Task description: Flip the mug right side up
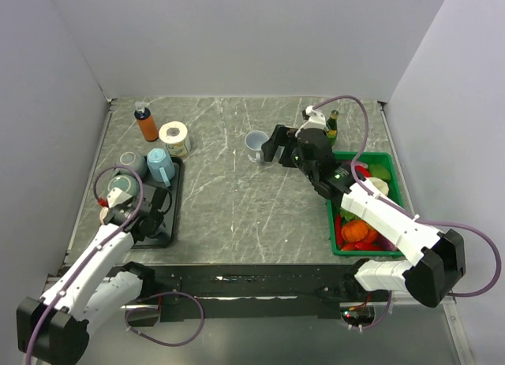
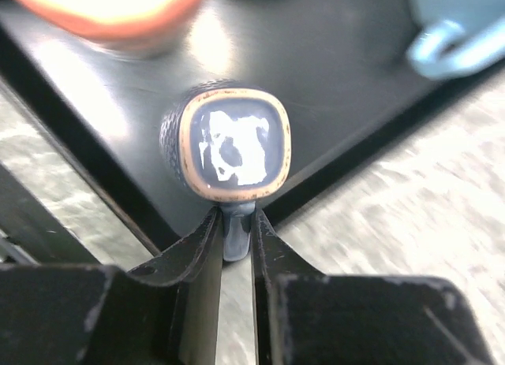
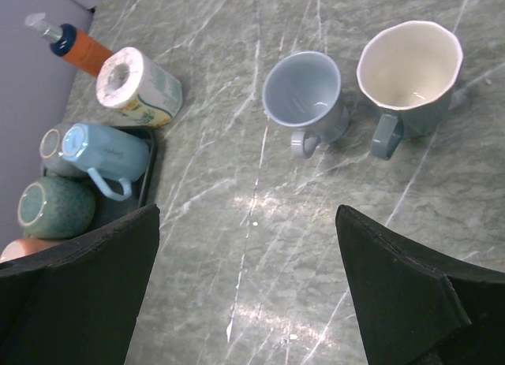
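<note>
A dark mug (image 2: 233, 144) with a brown-rimmed base is held upside down just above the black tray (image 2: 339, 81), its worn underside facing my left wrist camera. My left gripper (image 2: 235, 223) is shut on its handle (image 2: 237, 237), which sticks out over the tray's edge. From above, my left gripper (image 1: 150, 210) sits over the tray (image 1: 175, 193) and hides that mug. My right gripper (image 3: 246, 215) hangs open above bare table, nothing between its fingers, and shows in the top view (image 1: 276, 150) beside an upright grey-blue mug (image 1: 255, 147).
The tray holds a light blue mug (image 1: 160, 164), a green one (image 1: 122, 182) and a grey one (image 1: 132, 160). An orange bottle (image 1: 146, 122) and a tape roll (image 1: 174, 138) stand behind it. A second upright mug (image 3: 406, 65) is near the right gripper. A green bin (image 1: 394, 193) of vegetables lies right.
</note>
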Controlling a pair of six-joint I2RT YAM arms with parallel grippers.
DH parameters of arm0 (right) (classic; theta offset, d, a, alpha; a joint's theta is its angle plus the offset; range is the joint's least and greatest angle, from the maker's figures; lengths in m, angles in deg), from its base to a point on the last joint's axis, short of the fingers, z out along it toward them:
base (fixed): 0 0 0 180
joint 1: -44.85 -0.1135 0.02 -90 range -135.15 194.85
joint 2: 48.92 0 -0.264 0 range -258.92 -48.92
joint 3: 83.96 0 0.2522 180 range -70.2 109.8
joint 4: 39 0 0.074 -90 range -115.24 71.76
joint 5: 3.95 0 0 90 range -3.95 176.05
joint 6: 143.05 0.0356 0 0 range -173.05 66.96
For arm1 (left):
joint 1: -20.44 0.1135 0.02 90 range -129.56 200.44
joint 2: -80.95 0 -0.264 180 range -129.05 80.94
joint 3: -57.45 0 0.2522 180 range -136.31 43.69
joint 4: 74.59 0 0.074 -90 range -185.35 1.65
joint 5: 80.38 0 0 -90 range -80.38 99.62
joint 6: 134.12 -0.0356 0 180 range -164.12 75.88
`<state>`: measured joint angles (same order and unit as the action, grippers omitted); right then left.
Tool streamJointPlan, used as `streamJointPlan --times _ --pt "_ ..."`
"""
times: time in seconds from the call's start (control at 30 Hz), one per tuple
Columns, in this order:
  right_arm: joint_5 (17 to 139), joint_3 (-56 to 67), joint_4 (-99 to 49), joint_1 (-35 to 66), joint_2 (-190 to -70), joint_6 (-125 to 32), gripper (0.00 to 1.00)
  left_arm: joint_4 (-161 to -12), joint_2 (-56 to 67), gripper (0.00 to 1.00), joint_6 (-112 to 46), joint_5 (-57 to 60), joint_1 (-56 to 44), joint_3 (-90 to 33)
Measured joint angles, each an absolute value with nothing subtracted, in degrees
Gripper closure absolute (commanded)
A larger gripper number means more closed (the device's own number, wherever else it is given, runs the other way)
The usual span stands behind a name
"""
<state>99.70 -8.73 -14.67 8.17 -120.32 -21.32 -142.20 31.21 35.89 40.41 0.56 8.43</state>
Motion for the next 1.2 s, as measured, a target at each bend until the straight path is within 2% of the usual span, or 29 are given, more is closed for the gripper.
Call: streamJointPlan --times 0.37,0.63,0.97,1.2 --pt "91.5 -9.6 -15.8 8.3 -119.0 -20.0 0.00 -138.4 40.2 0.99 24.6 29.7 0.6 0.0" --pt "75.8 -15.4 -23.5 8.4 -118.8 -16.6 0.00 -125.0 46.2 0.99 17.6 18.5 0.6 -1.5" --pt "53.8 -21.2 -52.0 8.4 -122.4 1.2 0.01 -92.7 46.5 0.99 16.7 3.2 0.6 1.1" --pt "47.9 -21.6 -78.3 8.2 -131.8 20.9 0.07 -78.0 43.2 0.99 16.8 -4.3 0.6 3.6"
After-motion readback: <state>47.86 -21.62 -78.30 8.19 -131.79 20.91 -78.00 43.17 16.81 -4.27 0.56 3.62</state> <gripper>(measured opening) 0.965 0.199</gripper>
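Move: The left hand already has the upside-down mug by its handle, the body about 3 cm ahead and 4 cm left of its fingers. The peach mug sits some 15 cm left and 3 ahead, the light blue mug about 19 cm ahead. The right gripper hangs roughly 35 cm right, 15 ahead and 18 higher. From the right hand the held mug is about 39 cm left, 12 back and 19 below; the grey-white mug stands 12 cm ahead, 5 left, 22 down. Up about 30 cm and some 16 cm to the right, slightly forward, the left hand carries the mug out of the tray towards the other gripper, keeping the handle pinched while the wrist swings the fingers up from pointing down and round clockwise. The open right hand comes left and back to meet it, first dipping, then rising about 8 cm, turning and rolling roughly 50 degrees each with its left side lifting. ##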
